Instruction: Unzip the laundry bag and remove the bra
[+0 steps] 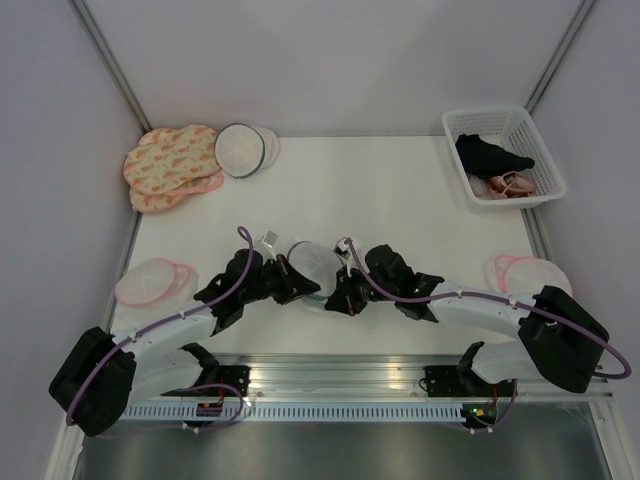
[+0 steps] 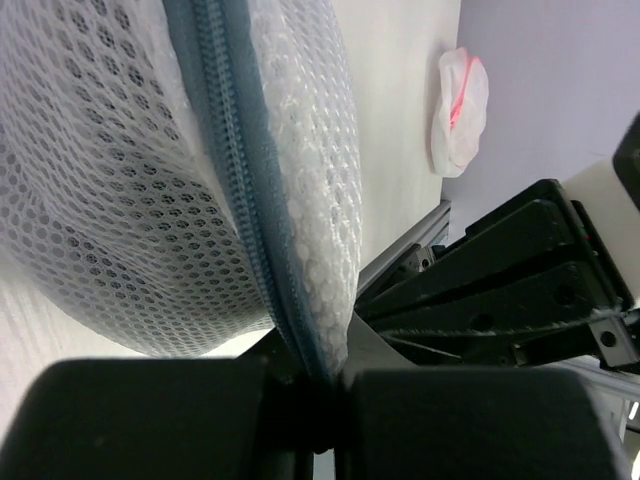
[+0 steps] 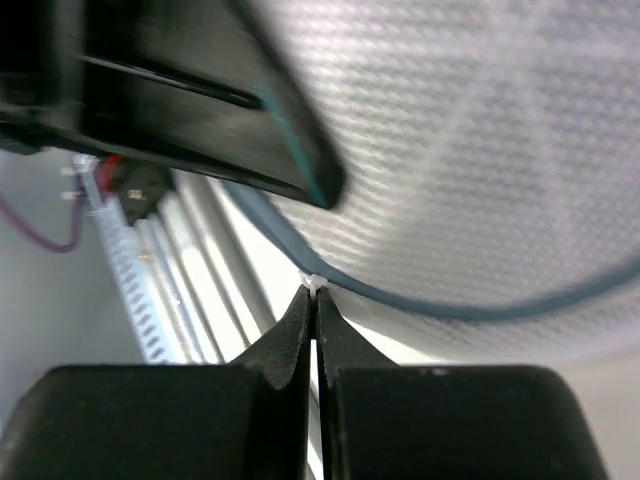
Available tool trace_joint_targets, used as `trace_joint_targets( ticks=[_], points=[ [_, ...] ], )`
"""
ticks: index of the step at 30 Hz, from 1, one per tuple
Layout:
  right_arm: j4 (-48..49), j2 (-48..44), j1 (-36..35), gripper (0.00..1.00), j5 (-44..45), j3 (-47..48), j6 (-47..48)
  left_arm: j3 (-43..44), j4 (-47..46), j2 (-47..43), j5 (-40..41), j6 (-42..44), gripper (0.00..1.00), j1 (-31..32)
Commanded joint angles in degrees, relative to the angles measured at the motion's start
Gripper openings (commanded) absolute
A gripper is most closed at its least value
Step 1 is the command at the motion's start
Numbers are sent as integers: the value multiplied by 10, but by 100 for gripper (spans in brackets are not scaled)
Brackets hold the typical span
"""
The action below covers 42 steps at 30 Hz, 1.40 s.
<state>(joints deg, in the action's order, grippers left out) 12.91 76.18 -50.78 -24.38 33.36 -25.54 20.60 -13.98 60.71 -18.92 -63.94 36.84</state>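
Note:
The laundry bag [image 1: 313,262], a small drum of white mesh, is held up above the table between both grippers. My left gripper [image 1: 290,280] is shut on the bag's seam, and the left wrist view shows the mesh [image 2: 120,180] and its grey zipper [image 2: 235,150] running down into the closed left gripper [image 2: 325,385]. My right gripper [image 1: 345,290] is at the bag's other side. The right wrist view has the right gripper [image 3: 315,295] shut on a tiny white zipper pull [image 3: 315,284] at the bag's grey rim [image 3: 450,308]. I cannot make out the bra.
A white basket [image 1: 455,122] at the back right holds a black garment [image 1: 490,155] and a pink-beige one [image 1: 510,185]. Pink round mesh bags lie at the left [image 1: 150,280] and right [image 1: 530,272]. A patterned pile [image 1: 170,165] and a dark-rimmed white bag [image 1: 240,150] are at the back left.

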Motion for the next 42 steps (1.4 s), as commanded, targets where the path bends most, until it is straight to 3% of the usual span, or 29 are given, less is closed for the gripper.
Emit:
trace_joint_targets(
  ticks=[1,4,8,19,22,28,29,30,31,34,37,42],
  points=[
    [-151,-9,0,0,100,14,36,29,18,12,35,36,2,-5],
    [-213,-7,0,0,170,22,30,33,18,20,28,47,2,-5],
    [-266,8,0,0,332,47,11,47,21,27,19,61,2,-6],
    [-290,106,16,0,627,104,-71,133,47,106,-49,160,2,-32],
    [-306,107,20,0,657,111,-93,163,47,145,-67,182,2,-41],
    [-280,71,20,0,627,90,-81,224,10,255,-89,232,3,-96],
    [-269,63,20,0,604,86,-74,238,0,272,-99,234,7,-104],
    [-260,59,20,0,587,81,-57,245,-9,286,-99,235,19,-112],
    [-244,55,20,0,569,70,-52,258,-10,315,-98,234,50,-127],
    [-219,35,20,0,499,54,-38,261,-18,330,-98,211,86,-142],
    [-206,17,20,0,436,45,-31,215,-18,291,-75,192,98,-141],
    [-163,-16,19,0,247,31,-14,133,18,136,-31,157,100,-122]
  ],
)
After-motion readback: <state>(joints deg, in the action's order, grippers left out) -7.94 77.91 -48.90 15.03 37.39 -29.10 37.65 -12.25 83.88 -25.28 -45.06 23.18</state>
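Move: Both grippers already pinch the laundry bag near its blue zip band. The bag's middle lies about 5 cm ahead of the left gripper, level with it sideways and some 5 cm lower. From the right gripper it is roughly 8 cm ahead, 4 cm to the left and 4 cm lower. The other mesh bag lies about 35 cm ahead of the left gripper, 19 cm to its left and 10 cm below. Draw the left gripper forward about 8 cm along the bag's rim, still pinching the zip band, then open wide, run on a little and ease back left, clear of the bag. Meanwhile keep the right fingers shut on the rim and sweep them right, forward and down, turning clockwise some 50 degrees with the fingertips dipping, then come back part of the way. ##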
